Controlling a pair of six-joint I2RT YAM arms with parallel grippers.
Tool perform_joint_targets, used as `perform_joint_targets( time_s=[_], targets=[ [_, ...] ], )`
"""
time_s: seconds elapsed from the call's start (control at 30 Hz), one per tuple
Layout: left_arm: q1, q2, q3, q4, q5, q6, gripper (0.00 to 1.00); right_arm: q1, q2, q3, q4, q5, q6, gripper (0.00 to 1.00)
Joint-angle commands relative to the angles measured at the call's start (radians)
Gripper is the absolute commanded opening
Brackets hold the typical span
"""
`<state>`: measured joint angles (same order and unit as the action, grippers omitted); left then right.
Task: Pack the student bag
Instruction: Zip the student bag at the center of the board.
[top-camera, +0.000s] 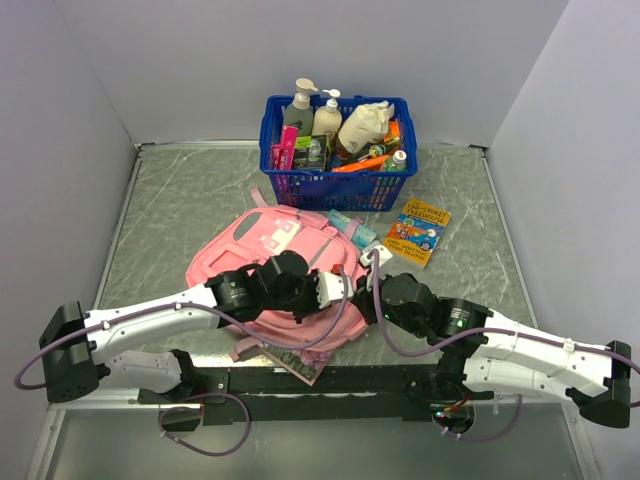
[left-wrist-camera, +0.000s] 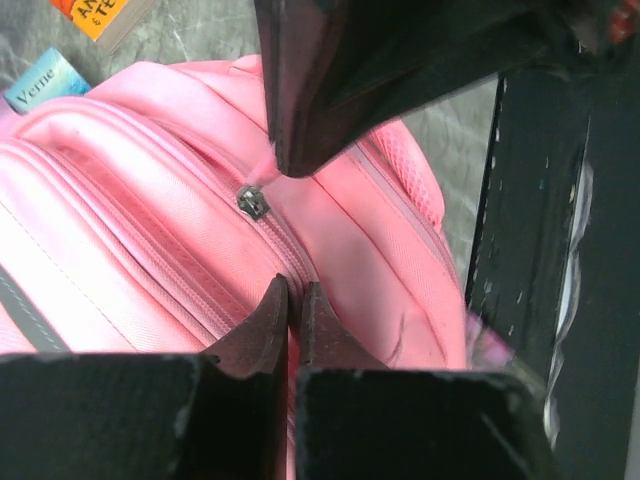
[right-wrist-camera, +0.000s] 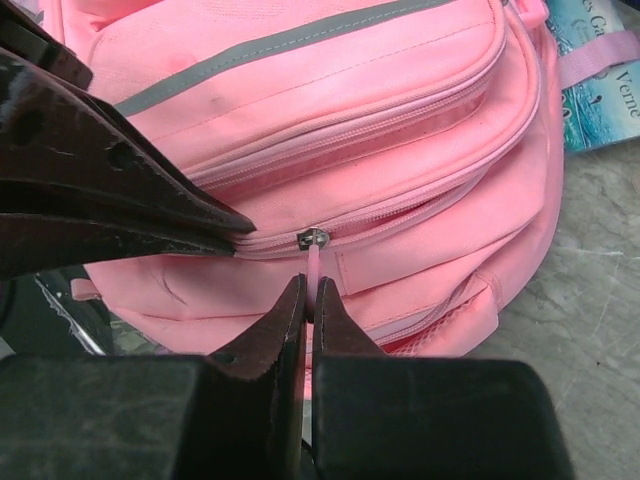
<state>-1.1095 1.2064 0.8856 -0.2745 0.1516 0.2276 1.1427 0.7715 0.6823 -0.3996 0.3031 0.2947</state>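
Observation:
The student bag (top-camera: 275, 240), a soft pink backpack, lies flat in the middle of the table. Both grippers meet at its right side. My right gripper (right-wrist-camera: 310, 285) is shut on the thin pink zip pull (right-wrist-camera: 314, 262), which hangs from the metal slider (right-wrist-camera: 313, 238). My left gripper (left-wrist-camera: 291, 288) is shut with its tips pinched on the bag's zip seam, just beside the slider (left-wrist-camera: 252, 201). In the left wrist view the right arm's fingers (left-wrist-camera: 300, 120) come down from above onto the pull. The zip is still open on one side of the slider.
A blue basket (top-camera: 335, 185) of bottles and small items stands behind the bag. An orange and blue book (top-camera: 418, 232) lies to the right, and a blue book (right-wrist-camera: 600, 80) lies by the bag's top. A magazine (top-camera: 295, 362) pokes out under the bag near the black rail (top-camera: 330, 380).

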Motion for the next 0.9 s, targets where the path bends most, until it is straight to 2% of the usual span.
perform_joint_targets(
  time_s=[0.0,0.1,0.13,0.2,0.23,0.33,0.43,0.7,0.87],
  targets=[
    [0.002,-0.039,0.107,-0.231,0.115,0.216,0.01,-0.024,0.012,0.026,0.068,0.074,-0.012,0.0],
    [0.004,-0.054,0.182,-0.406,0.199,0.337,0.01,-0.052,0.011,0.026,0.074,0.079,-0.029,0.0],
    [0.004,-0.047,0.205,-0.566,0.269,0.405,0.01,-0.073,0.012,0.031,0.076,0.073,-0.04,0.0],
    [0.004,-0.042,0.263,-0.702,0.328,0.473,0.01,-0.093,0.018,0.034,0.094,0.053,-0.051,0.0],
    [0.004,-0.045,0.279,-0.789,0.345,0.493,0.01,-0.11,0.025,0.037,0.103,0.045,-0.063,0.0],
    [0.004,-0.097,0.294,-0.891,0.318,0.536,0.01,-0.129,0.064,0.049,0.139,0.011,-0.074,0.0],
    [0.004,-0.172,0.288,-0.945,0.276,0.591,0.01,-0.141,0.129,0.048,0.188,-0.021,-0.092,0.0],
    [0.004,-0.323,0.242,-1.098,0.174,0.615,0.01,-0.219,0.305,0.031,0.389,-0.007,-0.144,0.0],
    [0.004,-0.462,0.17,-1.082,0.06,0.674,0.01,-0.247,0.339,0.043,0.51,0.004,-0.131,0.0]
  ],
)
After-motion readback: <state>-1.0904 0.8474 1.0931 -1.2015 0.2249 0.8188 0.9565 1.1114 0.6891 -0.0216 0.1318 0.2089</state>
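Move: The right hand holds the zipper's pull tab, the slider just 2 cm ahead and 1 cm left of it; the bag's far right corner lies about 10 cm ahead. The teal book is roughly 16 cm ahead and 1 cm right, the treehouse book some 15 cm ahead and 18 cm right, both about 11 cm lower. From the left hand, shut on the zipped seam, the slider is about 3 cm right and 2 cm ahead. Leftward, with some back and a little up, the left hand draws away from the slider about 17 cm, still shut on the seam, turning clockwise and tipping its fingers steeper, some 20 degrees. The right hand keeps its pinch on the tab and pulls the slider along the bag's right side, first forward, then forward-left and down, about 8 cm. ##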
